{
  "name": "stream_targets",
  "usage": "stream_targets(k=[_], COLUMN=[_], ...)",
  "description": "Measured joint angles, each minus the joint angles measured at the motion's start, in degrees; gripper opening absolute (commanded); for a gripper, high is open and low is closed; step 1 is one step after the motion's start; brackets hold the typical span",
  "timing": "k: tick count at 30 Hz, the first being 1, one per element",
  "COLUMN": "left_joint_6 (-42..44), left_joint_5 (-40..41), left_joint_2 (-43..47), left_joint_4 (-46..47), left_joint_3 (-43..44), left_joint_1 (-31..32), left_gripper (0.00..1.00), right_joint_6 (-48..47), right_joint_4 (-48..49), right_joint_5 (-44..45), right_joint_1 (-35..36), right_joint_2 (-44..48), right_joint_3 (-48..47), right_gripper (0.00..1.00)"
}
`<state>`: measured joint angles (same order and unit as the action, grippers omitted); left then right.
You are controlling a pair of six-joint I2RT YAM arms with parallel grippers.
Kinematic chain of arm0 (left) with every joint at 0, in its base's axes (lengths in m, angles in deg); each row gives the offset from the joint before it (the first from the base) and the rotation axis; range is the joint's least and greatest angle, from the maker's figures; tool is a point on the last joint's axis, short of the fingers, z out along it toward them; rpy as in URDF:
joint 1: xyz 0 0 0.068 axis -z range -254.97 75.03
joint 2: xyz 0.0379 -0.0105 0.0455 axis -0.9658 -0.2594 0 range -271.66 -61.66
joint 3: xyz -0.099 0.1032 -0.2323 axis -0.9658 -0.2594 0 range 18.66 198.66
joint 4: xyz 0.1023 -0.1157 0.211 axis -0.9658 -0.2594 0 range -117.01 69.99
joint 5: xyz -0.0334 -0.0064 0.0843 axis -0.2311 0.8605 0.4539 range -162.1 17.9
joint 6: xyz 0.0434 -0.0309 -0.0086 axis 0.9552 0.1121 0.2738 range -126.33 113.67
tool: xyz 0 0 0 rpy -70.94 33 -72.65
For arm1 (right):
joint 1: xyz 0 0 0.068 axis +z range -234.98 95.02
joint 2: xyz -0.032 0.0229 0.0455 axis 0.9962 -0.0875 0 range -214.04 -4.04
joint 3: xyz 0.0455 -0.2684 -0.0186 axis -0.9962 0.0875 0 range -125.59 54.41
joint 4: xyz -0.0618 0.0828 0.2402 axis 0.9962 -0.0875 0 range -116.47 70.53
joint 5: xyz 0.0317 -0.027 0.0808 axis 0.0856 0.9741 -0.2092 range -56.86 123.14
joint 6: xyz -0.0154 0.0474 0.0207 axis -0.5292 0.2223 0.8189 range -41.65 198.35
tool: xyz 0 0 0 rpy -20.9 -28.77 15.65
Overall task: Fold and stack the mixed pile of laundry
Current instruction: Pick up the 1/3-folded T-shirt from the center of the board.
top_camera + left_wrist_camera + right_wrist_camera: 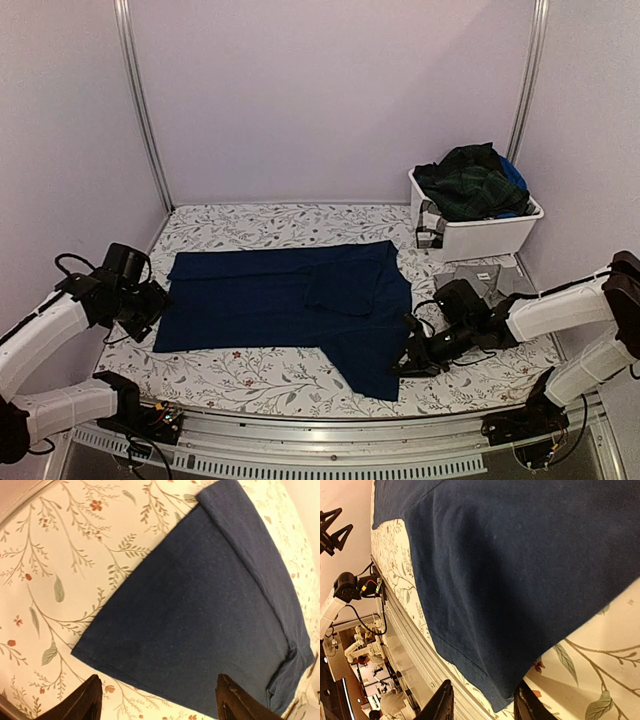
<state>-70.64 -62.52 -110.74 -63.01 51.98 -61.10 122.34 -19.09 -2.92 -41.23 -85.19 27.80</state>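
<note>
A navy blue garment point(300, 300) lies spread flat across the middle of the floral cloth. My left gripper point(152, 308) hovers at its left edge. In the left wrist view the gripper point(160, 702) is open wide, and a navy corner point(200, 615) lies just ahead of the fingertips. My right gripper point(410, 362) sits at the garment's near right corner. It point(482, 705) is open, with the hemmed corner point(505, 690) reaching into the gap between its fingers. A dark green plaid garment point(470, 185) fills the bin. A grey garment point(485, 280) lies in front of the bin.
The white plastic bin point(480, 238) stands at the back right, with a bright blue cloth point(514, 175) poking out behind the plaid. A metal rail point(330, 440) runs along the near table edge, close to the right gripper. Walls close in the back and both sides.
</note>
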Motion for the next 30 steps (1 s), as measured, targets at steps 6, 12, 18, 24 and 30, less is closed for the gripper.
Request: stream_targets(k=[6, 12, 18, 24, 30], left_joint_6=[-3.28, -4.68, -5.57, -5.79, -5.97], left_joint_5=[-0.15, -4.85, -7.67, -9.03, -9.44], left_joint_2=[2.97, 4.15, 2.75, -1.46, -2.71], left_joint_4=[-4.5, -4.79, -4.85, -2.1, 1.81], left_joint_3=[-1.14, -6.62, -8.83, -10.27, -12.28], left_joint_1=[-3.91, -11.67, -13.14, -14.99, -16.65], left_gripper=[0.76, 0.7, 0.64, 0.49, 0.32], right_joint_6=[1.64, 1.68, 1.42, 1.05, 0.83], right_joint_4=[2.29, 2.71, 3.13, 3.26, 3.3], right_joint_5=[-0.44, 0.72, 1.51, 1.77, 1.88], right_joint_1=[0.76, 0.87, 0.87, 0.87, 0.87], right_joint_2=[-2.12, -0.2, 1.31, 1.31, 1.31], right_joint_3=[-0.13, -1.16, -3.02, -3.45, -4.61], right_gripper=[0.06, 0.0, 0.0, 0.0, 0.0])
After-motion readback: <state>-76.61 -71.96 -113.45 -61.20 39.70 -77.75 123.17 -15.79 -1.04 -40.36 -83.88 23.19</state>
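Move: The T-shirt's near-left corner lies about 4 cm back, 2 cm left and 9 cm below the left hand; the shirt's middle is some 8 cm ahead and 26 cm right of that hand. The right hand is already at the right edge of the near sleeve, roughly level fore and aft, 1 cm left and 1 cm below. From the right hand, the folded grey shirt sits some 16 cm ahead and 25 cm right, 3 cm lower. Right hand pinches the sleeve edge, rising 4 cm forward-left; left sinks about 8 cm back-left, half-closing at the near-left corner. ##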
